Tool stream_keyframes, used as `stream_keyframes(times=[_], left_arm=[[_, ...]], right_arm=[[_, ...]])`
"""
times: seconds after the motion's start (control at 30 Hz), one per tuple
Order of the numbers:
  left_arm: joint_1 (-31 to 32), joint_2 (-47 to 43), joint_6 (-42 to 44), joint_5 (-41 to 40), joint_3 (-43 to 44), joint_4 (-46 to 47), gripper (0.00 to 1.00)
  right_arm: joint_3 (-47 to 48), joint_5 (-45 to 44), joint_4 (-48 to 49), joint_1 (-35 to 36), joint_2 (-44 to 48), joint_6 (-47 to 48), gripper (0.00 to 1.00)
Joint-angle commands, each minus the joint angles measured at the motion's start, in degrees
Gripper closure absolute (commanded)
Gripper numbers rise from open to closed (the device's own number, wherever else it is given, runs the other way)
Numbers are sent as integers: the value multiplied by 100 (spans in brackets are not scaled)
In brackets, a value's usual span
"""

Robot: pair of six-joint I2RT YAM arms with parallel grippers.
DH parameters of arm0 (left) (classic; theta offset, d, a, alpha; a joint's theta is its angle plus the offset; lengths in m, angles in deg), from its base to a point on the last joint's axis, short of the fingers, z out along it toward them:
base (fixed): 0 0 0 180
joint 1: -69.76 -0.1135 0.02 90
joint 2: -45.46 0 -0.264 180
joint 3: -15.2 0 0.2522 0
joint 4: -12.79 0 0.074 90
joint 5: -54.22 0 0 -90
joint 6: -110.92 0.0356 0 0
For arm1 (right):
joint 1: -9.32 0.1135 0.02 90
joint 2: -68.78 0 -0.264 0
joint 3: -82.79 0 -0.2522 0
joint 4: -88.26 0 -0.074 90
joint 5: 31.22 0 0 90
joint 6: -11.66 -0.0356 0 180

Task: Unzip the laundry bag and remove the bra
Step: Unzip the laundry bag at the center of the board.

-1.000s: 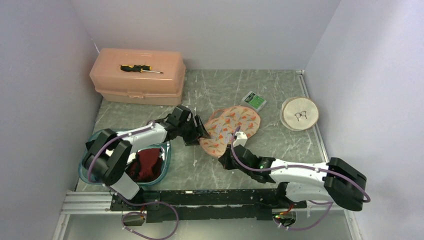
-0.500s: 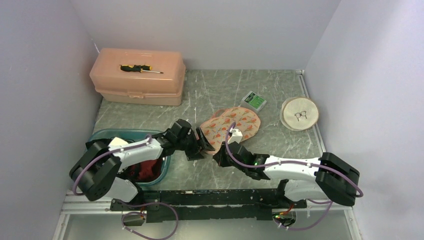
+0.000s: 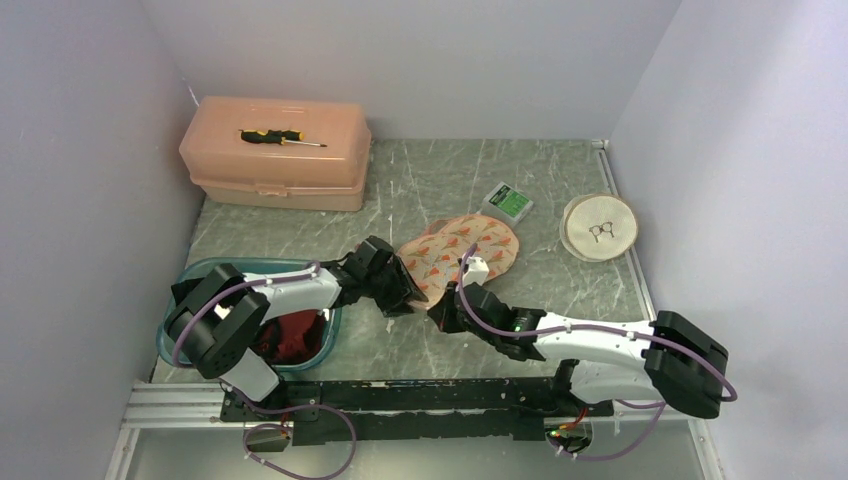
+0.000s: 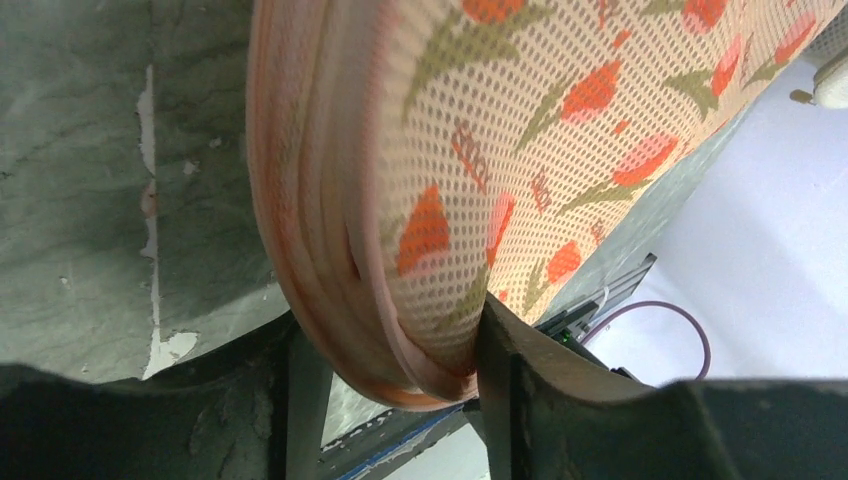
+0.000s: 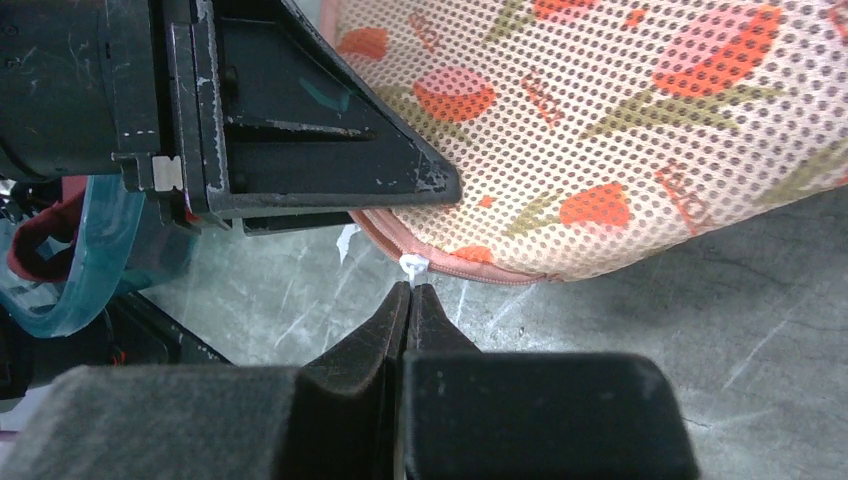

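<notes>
The laundry bag (image 3: 462,250) is a peach mesh pouch printed with red tulips, lying mid-table. My left gripper (image 3: 405,292) is closing on its near-left rim; in the left wrist view the rolled pink edge of the bag (image 4: 520,150) fills the gap between the left gripper's (image 4: 390,330) fingers. My right gripper (image 3: 443,312) sits just in front of the bag. It (image 5: 410,290) is shut on the white zipper pull (image 5: 413,268) at the zip seam. The red bra (image 3: 290,335) lies in the teal basin (image 3: 215,268), apart from both grippers.
A peach toolbox (image 3: 275,165) with a screwdriver (image 3: 280,137) on its lid stands at the back left. A green box (image 3: 508,202) and a round disc with glasses (image 3: 598,227) lie behind and right of the bag. Walls close in on three sides.
My left gripper came down along the bag's left edge to its near rim and its fingers narrowed onto it. The bag's near end drew back. The right gripper stayed shut at the zip.
</notes>
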Motion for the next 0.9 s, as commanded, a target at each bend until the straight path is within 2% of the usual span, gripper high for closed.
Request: stream_keyframes(times=[0.0,0.33,0.87], left_arm=[[-70,-172,3,-511,202,-373,48],[-169,-154,75,-536,252,-445,79],[-170,-170,132,-497,271,-503,80]], right_arm=[[-36,-129,-216,29,251,14,100],[-242,-331,-569,36,578,-53,100],[-352,-548,-955,30,651,-184,100]])
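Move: The left gripper already straddles the laundry bag's near-left rim, its fingers not yet shut on it; the zip pull lies about 3 cm to its right and 1 cm back. The right gripper already has that pull in its fingertips. From the right hand, the bag's middle is some 10 cm ahead and 5 cm to the right. The green-labelled box stands about 21 cm ahead and 15 cm right of the same hand, lower down. Shut the left gripper from a little over half open to about a fifth and pinch the rim of the laundry bag, otherwise keeping that hand almost in place. Meanwhile keep the right fingers closed on the zip pull and draw it about 2.5 cm to the right, sinking roughly 1 cm, along the bag's near edge and away from the left gripper. ##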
